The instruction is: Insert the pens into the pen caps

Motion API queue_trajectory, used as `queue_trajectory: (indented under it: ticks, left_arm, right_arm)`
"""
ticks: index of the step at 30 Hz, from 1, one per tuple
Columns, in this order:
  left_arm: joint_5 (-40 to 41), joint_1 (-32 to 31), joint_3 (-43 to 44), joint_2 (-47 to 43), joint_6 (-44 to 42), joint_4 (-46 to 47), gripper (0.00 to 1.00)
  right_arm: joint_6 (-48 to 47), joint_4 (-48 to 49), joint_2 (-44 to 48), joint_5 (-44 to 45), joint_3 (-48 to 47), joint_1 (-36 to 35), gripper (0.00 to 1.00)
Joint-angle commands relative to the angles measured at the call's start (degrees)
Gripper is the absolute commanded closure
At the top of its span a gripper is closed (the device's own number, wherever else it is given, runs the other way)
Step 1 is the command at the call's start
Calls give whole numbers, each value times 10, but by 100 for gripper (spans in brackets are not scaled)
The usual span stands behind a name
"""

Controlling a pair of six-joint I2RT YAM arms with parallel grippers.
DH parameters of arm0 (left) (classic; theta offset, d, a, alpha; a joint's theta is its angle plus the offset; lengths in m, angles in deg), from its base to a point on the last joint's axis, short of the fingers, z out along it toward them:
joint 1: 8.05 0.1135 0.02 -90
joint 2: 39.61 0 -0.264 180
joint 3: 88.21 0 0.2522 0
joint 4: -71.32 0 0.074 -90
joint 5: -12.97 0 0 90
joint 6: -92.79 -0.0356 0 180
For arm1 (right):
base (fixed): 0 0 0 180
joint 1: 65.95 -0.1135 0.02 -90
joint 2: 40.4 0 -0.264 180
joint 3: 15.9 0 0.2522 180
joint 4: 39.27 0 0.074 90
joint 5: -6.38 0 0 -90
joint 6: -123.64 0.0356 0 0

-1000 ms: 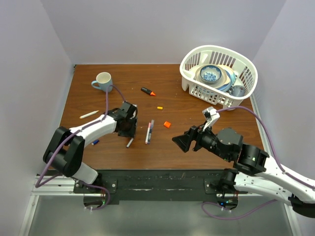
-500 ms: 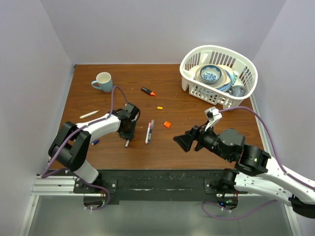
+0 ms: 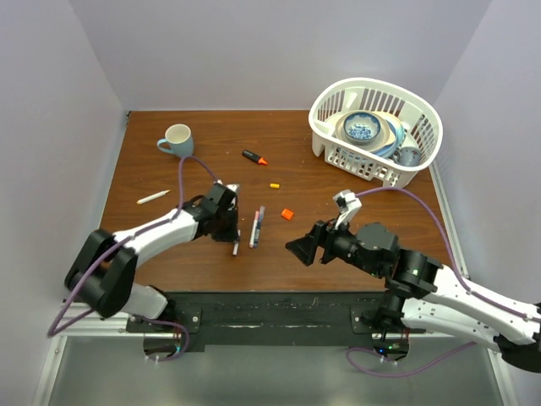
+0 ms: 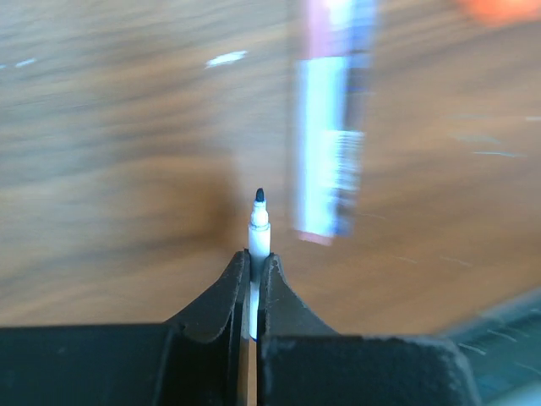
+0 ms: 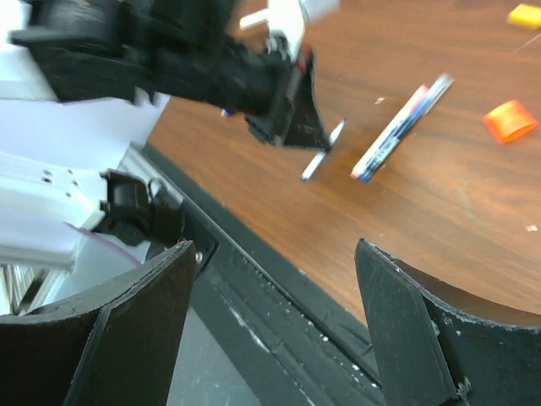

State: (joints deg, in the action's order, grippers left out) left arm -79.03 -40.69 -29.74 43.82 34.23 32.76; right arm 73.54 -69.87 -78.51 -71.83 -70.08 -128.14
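Note:
My left gripper (image 3: 232,233) (image 4: 255,258) is shut on a slim white pen (image 4: 259,230). Its dark tip (image 3: 236,249) pokes out past the fingers just above the wood. Two more pens (image 3: 256,227) (image 4: 332,127) lie side by side just to its right. An orange pen cap (image 3: 287,214) (image 5: 510,120) lies right of them and a small yellow cap (image 3: 275,185) (image 5: 524,15) farther back. A black pen with an orange end (image 3: 254,157) and a white pen (image 3: 153,197) lie apart. My right gripper (image 3: 300,248) (image 5: 270,326) hangs open and holds nothing, near the table's front edge.
A white basket (image 3: 325,139) holding dishes stands at the back right. A pale mug (image 3: 177,139) stands at the back left. The black rail (image 3: 270,306) runs along the near edge of the brown table (image 3: 372,203).
My left gripper has shut on the white pen and carried it right, towards the two pens. My right gripper has drifted left, still open.

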Motion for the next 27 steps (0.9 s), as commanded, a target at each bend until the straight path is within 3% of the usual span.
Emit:
queue_trajectory:
  ticks: [1,9,11,13,24,27]
  left_arm:
    - [-111,-16,-15,-128,78,133,100]
    - [-217,-23,-102,-301,211,374,100]
    - [-230,-25,-118,-327,239,410,100]
    - [-237,-25,-128,-341,251,428,100]
    - [-270,-26,-166,-391,292,489,100]
    - [-276,-28,-177,-396,295,501,100]
  right_arm:
    - [6,129,-48,-70,24,-1,21]
    - [-11,223,-136,-91,-3,0,31]
    - [-5,253,-143,-90,0,-1,42]
    - [0,273,-145,-94,0,-1,47]
    - [-1,255,-185,-89,-39,-1,52]
    - [-5,274,-187,-85,-37,-1,60]
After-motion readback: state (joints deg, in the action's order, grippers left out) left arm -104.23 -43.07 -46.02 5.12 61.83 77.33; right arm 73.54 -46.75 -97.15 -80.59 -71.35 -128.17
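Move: About 18 cm to the right of the left hand, some 9 cm back and 22 cm above it, wait the right hand's open fingers; from the right hand the uncapped pen in the left fingers lies 18 cm left, 9 cm ahead, 22 cm below. The two capped pens lie about 4 cm ahead and 8 cm right of the left hand, the orange piece 10 cm ahead and 19 cm right of it, both just below its height. Lifting the uncapped pen from low over the table, the left hand rises about 25 cm, going right early and then drawing back a little, fingers still shut, while its wrist swings from pointing down to pointing right. The right hand slides some 8 cm left to the pen's blunt end, dipping slightly and coming back up, its fingers closing to about half open. ##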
